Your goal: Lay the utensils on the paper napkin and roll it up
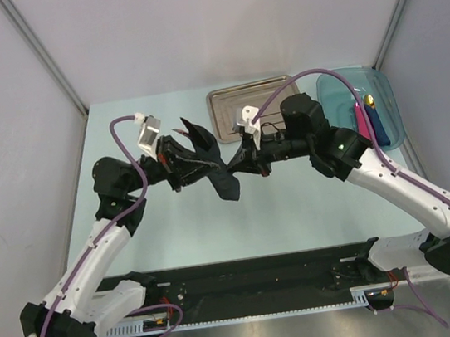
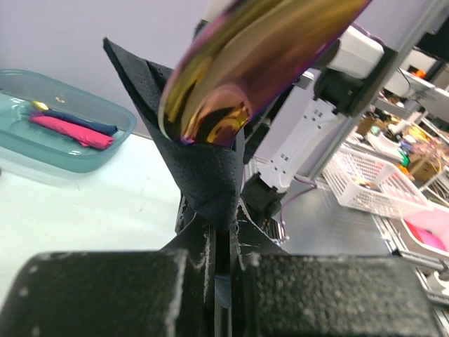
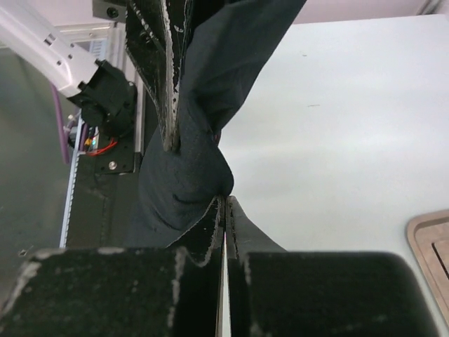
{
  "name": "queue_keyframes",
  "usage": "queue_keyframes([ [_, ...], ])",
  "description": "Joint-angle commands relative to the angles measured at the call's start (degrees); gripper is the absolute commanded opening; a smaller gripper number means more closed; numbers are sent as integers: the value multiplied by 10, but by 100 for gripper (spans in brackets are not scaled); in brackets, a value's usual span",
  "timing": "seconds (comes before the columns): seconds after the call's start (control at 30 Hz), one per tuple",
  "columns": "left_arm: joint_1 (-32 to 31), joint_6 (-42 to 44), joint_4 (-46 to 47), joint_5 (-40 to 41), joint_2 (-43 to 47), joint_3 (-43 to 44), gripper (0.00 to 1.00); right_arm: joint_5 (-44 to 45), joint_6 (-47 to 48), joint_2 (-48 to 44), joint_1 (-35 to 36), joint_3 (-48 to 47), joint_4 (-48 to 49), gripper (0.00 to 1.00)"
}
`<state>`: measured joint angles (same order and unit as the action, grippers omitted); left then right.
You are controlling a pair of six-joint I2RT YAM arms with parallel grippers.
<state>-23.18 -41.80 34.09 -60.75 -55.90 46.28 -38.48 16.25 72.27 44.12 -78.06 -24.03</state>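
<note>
The black paper napkin point(image 1: 219, 176) is wrapped into a cone and held in the air above the table between both grippers. My left gripper point(image 1: 180, 171) is shut on its middle. A shiny orange-gold utensil end point(image 2: 217, 116) sticks out of the cone's open top, and a bit of blue shows between the left jaws. The dark utensil is hidden. My right gripper point(image 1: 245, 162) is shut, its fingertips point(image 3: 216, 210) pinching the edge of the napkin bundle point(image 3: 186, 165). The left gripper's fingers point(image 3: 158, 63) show just beyond it.
A brown tray point(image 1: 231, 121) lies at the back centre. A teal bin point(image 1: 341, 98) at the back right holds a pink roll point(image 1: 364, 125) and a dark blue roll point(image 1: 378, 126); the bin also shows in the left wrist view point(image 2: 84, 165). A white basket point(image 2: 372, 184) stands off the table.
</note>
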Motion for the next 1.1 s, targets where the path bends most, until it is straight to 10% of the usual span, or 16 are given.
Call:
queue_keyframes([
  [0.0,-9,-3,5,67,1,51,0,75,-27,4,-8,3,42,1],
  [0.17,-4,39,-50,184,-25,71,0,104,-138,-1,-88,-31,45,42],
  [0.43,3,64,-108,316,-75,107,0,137,-225,-56,-152,-40,110,62],
  [1.07,7,15,-5,224,-69,108,0,126,-129,-10,-20,30,220,60],
])
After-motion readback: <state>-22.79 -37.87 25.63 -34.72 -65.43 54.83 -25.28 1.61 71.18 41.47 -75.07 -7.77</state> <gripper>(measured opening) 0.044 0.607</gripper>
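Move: Just in front of my left fingertips is my right hand, pinching the edge of the napkin's loose tail; the tail's middle hangs 2 cm behind my right hand, 1 cm to its left and 3 cm below. From my left hand, which grips the roll, that tail is 1 cm back, 2 cm right and 5 cm down. The spoon bowl sticks out 3 cm ahead, 4 cm left and 7 cm above my left hand. The tray lies 30 cm ahead of my right hand, 9 cm right and 27 cm below. Keeping the roll pinched, my left hand carries it about 12 cm forward and swings some 30 degrees counter-clockwise. My right hand opens past half and lets the napkin edge go, sweeps forward and right, loops up and back, then comes in again leftward and down over the loose tail, turned clockwise, fingers staying open. ##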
